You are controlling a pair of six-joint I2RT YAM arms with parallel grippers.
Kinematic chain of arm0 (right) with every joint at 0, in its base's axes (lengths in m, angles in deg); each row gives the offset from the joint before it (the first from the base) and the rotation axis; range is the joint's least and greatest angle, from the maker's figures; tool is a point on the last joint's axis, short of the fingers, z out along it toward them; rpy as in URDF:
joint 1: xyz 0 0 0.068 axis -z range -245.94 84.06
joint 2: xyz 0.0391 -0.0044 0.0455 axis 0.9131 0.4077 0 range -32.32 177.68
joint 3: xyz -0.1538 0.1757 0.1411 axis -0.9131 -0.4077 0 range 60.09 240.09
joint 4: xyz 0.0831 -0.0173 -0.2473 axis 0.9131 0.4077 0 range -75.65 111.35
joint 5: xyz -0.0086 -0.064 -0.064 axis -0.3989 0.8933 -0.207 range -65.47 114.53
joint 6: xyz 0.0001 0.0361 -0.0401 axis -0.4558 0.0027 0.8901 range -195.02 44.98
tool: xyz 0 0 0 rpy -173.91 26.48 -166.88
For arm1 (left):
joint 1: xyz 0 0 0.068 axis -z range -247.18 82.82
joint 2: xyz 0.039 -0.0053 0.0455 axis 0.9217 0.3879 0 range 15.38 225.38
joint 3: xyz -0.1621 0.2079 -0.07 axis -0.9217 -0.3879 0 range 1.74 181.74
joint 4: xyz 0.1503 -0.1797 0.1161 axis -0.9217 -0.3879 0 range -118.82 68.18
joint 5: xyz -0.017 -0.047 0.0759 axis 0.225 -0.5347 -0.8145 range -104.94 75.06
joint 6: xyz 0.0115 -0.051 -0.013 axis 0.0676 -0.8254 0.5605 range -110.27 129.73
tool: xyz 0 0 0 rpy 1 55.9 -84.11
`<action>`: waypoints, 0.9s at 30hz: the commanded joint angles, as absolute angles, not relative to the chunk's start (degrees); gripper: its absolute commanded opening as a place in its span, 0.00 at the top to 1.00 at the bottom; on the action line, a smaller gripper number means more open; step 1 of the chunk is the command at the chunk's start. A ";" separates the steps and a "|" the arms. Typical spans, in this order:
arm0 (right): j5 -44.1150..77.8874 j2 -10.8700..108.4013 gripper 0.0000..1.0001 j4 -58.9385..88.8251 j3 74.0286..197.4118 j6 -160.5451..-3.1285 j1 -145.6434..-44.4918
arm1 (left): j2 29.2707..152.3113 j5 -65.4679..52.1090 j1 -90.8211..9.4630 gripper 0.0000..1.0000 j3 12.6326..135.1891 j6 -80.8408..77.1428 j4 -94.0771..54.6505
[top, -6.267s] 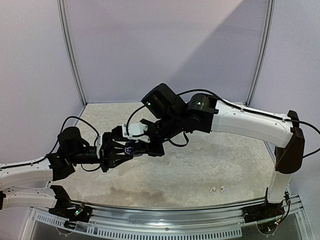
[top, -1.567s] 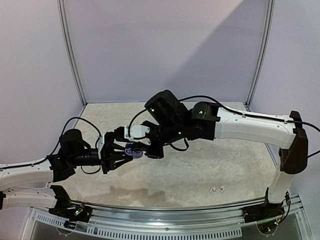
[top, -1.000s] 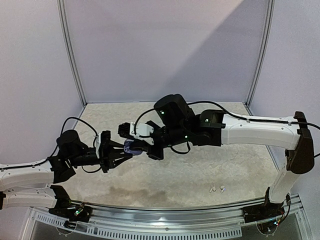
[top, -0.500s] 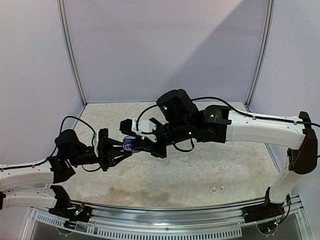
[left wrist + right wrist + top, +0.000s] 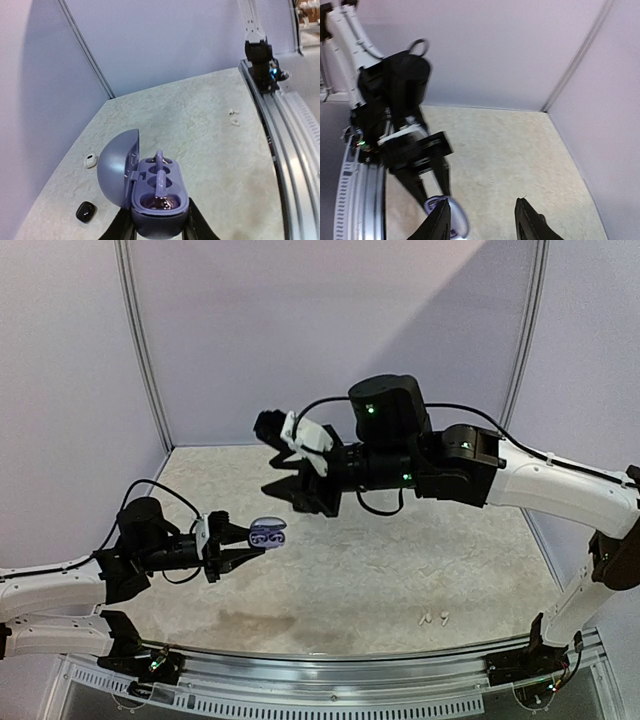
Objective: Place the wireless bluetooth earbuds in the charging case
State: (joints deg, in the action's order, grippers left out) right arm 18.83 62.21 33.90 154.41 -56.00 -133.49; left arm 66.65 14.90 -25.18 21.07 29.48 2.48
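The purple charging case [image 5: 160,192] stands open in the left wrist view, lid [image 5: 117,167] swung to the left. A dark purplish earbud [image 5: 161,202] lies in its near well; what the far well holds I cannot make out. My left gripper [image 5: 160,226] is shut on the case's base and holds it above the table [image 5: 266,533]. My right gripper [image 5: 277,462] hangs open and empty, up and behind the case. In the right wrist view its fingers [image 5: 440,222] stand wide apart over the case [image 5: 454,221]. The white stemmed earbuds [image 5: 433,619] lie on the table at the front right.
A small white object [image 5: 90,160] and a small black one [image 5: 86,212] lie on the table behind the case. Lilac walls [image 5: 330,330] close in the back and sides. A metal rail [image 5: 350,670] runs along the near edge.
The right gripper has opened, let go at the case and lifted up and away towards the back. The left gripper still holds the case, now slightly lower.
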 commanded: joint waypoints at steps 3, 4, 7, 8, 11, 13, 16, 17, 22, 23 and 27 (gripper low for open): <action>35.74 73.26 0.57 35.15 163.63 -67.27 -132.54 | 68.03 7.72 -24.55 1.00 24.25 51.01 -1.36; 33.66 76.17 0.58 36.15 165.11 -67.61 -132.81 | 68.16 6.38 -24.55 1.00 24.50 50.79 -1.06; 30.07 78.35 0.58 36.62 163.58 -67.21 -134.09 | 67.93 3.78 -24.77 1.00 24.81 48.10 0.15; 29.20 78.06 0.58 36.57 162.11 -66.63 -134.37 | 67.94 3.35 -24.92 1.00 24.90 46.62 0.31; 27.22 75.14 0.58 34.99 156.41 -67.28 -134.67 | 68.42 3.08 -25.31 1.00 25.09 42.42 0.42; 28.12 72.88 0.57 34.01 153.21 -69.00 -134.66 | 68.88 3.57 -25.50 1.00 25.21 40.68 0.29; 30.95 70.13 0.54 33.83 151.33 -70.09 -134.23 | 69.60 4.84 -25.69 1.00 25.59 38.69 -0.47; 32.61 69.89 0.52 34.16 151.68 -71.21 -133.47 | 70.10 5.31 -25.69 1.00 25.89 37.53 -1.06; 34.20 70.06 0.42 41.42 157.26 -81.92 -123.82 | 71.92 5.35 -26.16 1.00 28.88 26.32 -7.96; 33.65 70.48 0.38 43.69 158.72 -83.27 -120.93 | 72.28 4.76 -26.36 1.00 29.75 23.52 -9.60; 30.92 75.25 0.09 51.05 166.24 -91.44 -107.82 | 74.87 1.78 -27.36 1.00 34.30 15.32 -16.35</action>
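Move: The lavender charging case, lid standing open on its forward side and both earbuds already in, is gripped in the left fingers, its middle about 3 cm right of that hand, 1 cm forward and 1 cm higher. From the right hand it lies roughly 12 cm below, 2 cm back and 2 cm left. The black case is on the table about 30 cm ahead of the right hand, 2 cm right; the white case stands 8 cm beyond it and 15 cm farther right. The lavender case's open lid is met from its forward side: the right hand, fingers half open, swings forward and left, then drops about 11 cm and eases back to fold the lid over, while the left keeps its grip, shifting some 5 cm forward and rocking the case about 15 degrees and back. The right hand then sweeps away forward and right towards the black case, turning clockwise, tipping down and opening wider. ##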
